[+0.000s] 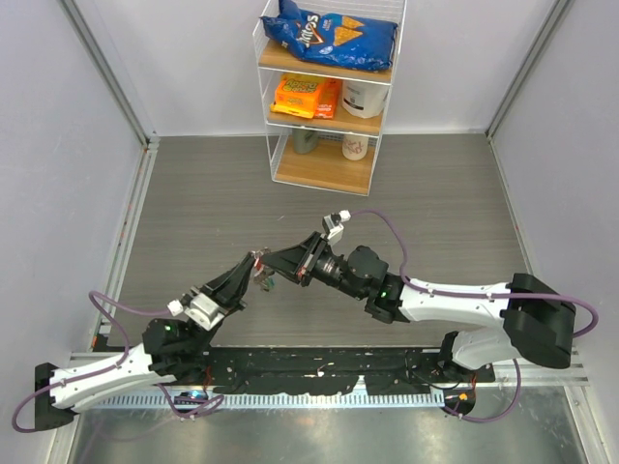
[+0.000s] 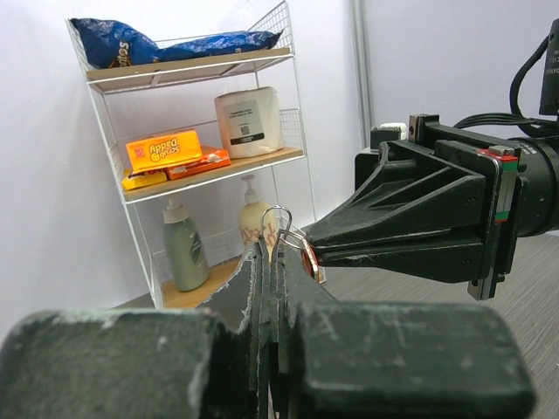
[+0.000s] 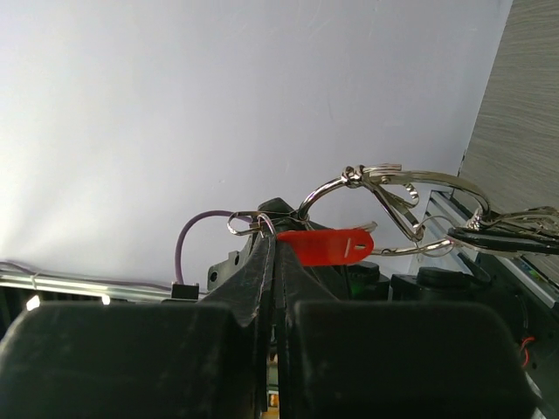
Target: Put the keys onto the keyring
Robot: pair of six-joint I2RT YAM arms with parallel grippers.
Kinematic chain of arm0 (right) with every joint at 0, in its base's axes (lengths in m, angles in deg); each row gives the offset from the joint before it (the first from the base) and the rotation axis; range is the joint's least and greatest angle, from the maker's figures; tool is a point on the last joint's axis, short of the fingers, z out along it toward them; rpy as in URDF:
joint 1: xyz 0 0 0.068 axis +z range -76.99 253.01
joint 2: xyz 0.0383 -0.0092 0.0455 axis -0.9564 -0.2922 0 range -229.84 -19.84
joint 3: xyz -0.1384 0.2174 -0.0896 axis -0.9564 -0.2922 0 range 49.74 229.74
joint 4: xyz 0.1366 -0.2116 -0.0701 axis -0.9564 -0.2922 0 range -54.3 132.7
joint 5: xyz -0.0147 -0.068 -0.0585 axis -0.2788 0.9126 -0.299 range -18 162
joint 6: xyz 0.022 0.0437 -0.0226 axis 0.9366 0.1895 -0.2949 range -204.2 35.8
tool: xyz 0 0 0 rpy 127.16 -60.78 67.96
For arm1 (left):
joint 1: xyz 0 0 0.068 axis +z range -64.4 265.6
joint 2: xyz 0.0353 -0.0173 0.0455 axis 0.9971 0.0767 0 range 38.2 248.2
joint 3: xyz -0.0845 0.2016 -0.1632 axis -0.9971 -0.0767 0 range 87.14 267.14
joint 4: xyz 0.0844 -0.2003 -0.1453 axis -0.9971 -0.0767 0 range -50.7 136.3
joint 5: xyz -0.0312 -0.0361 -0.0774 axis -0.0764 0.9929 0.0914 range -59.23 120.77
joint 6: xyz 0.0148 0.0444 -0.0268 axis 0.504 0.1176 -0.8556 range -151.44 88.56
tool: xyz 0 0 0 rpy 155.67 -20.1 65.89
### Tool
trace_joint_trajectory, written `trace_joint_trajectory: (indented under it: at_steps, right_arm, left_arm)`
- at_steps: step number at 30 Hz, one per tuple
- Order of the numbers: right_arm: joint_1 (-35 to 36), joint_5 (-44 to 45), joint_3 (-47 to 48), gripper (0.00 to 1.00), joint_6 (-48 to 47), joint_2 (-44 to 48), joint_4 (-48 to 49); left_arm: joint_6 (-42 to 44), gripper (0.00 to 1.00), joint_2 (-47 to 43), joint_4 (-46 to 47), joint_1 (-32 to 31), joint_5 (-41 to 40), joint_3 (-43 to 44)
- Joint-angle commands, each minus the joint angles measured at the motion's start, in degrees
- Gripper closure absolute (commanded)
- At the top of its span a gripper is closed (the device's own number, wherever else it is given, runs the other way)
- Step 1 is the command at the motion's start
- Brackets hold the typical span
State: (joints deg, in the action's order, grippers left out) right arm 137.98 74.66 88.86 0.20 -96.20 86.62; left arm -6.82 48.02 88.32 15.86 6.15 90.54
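Both grippers meet tip to tip above the middle of the table. My left gripper (image 1: 255, 263) (image 2: 272, 249) is shut on the keyring (image 2: 278, 208), a thin silver wire loop that sticks up from between its fingertips. My right gripper (image 1: 279, 263) (image 3: 271, 240) is shut on a thin wire loop beside a flat red tag (image 3: 327, 245) (image 2: 307, 260), pressed up against that ring. In the right wrist view the silver keyring (image 3: 325, 187) arcs off to the right with a clip and more metal pieces hanging from it. A green speck (image 1: 269, 283) hangs just below the tips.
A white wire shelf rack (image 1: 329, 97) stands at the back wall with a blue chip bag (image 1: 329, 34), orange packs (image 1: 305, 97) and bottles. Grey side walls close in the table. A black rail (image 1: 319, 372) runs along the near edge.
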Motion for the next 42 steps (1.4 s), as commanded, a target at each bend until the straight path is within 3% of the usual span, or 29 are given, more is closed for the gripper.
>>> trace_joint_trajectory:
  at_steps: [1,18,42]
  right_arm:
    - [0.2,-1.1,1.8,0.94,1.3,-0.4,3.5]
    - [0.9,-4.2,4.1,0.94,1.2,-0.7,7.2]
    - [0.5,-1.0,2.0,0.94,-4.9,7.8,1.2]
  left_arm:
    - [0.5,1.0,-0.9,4.9,-0.1,1.1,-0.1]
    - [1.1,1.0,2.0,5.3,-0.2,0.2,0.2]
    - [-1.1,1.0,-1.0,2.1,-0.1,3.1,0.0]
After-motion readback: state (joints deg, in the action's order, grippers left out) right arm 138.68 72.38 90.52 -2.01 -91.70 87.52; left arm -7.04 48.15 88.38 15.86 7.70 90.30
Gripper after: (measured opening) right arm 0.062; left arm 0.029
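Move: At the left fingertips, which still pinch the keyring, the keyring end sticks out about 1 cm ahead, 1 cm right and 1 cm above the left hand. From the right hand, this end is some 2 cm left and 1 cm ahead, at its height. The red key is in the right fingertips, its middle about 1 cm left, 2 cm below, level fore-and-aft. The hanging keys are roughly 8 cm below the right hand and 2 cm left, neither ahead nor back. Lingering close by the keyring end with the red key's small loop over it, the right hand edges back and slightly left, then rises faster, drawing back and a little right, to end about 5 cm higher and 2 cm nearer the base. Its fingers don't open, yet they come free of the red key. The left hand stays put and keeps its pinch on the keyring. ##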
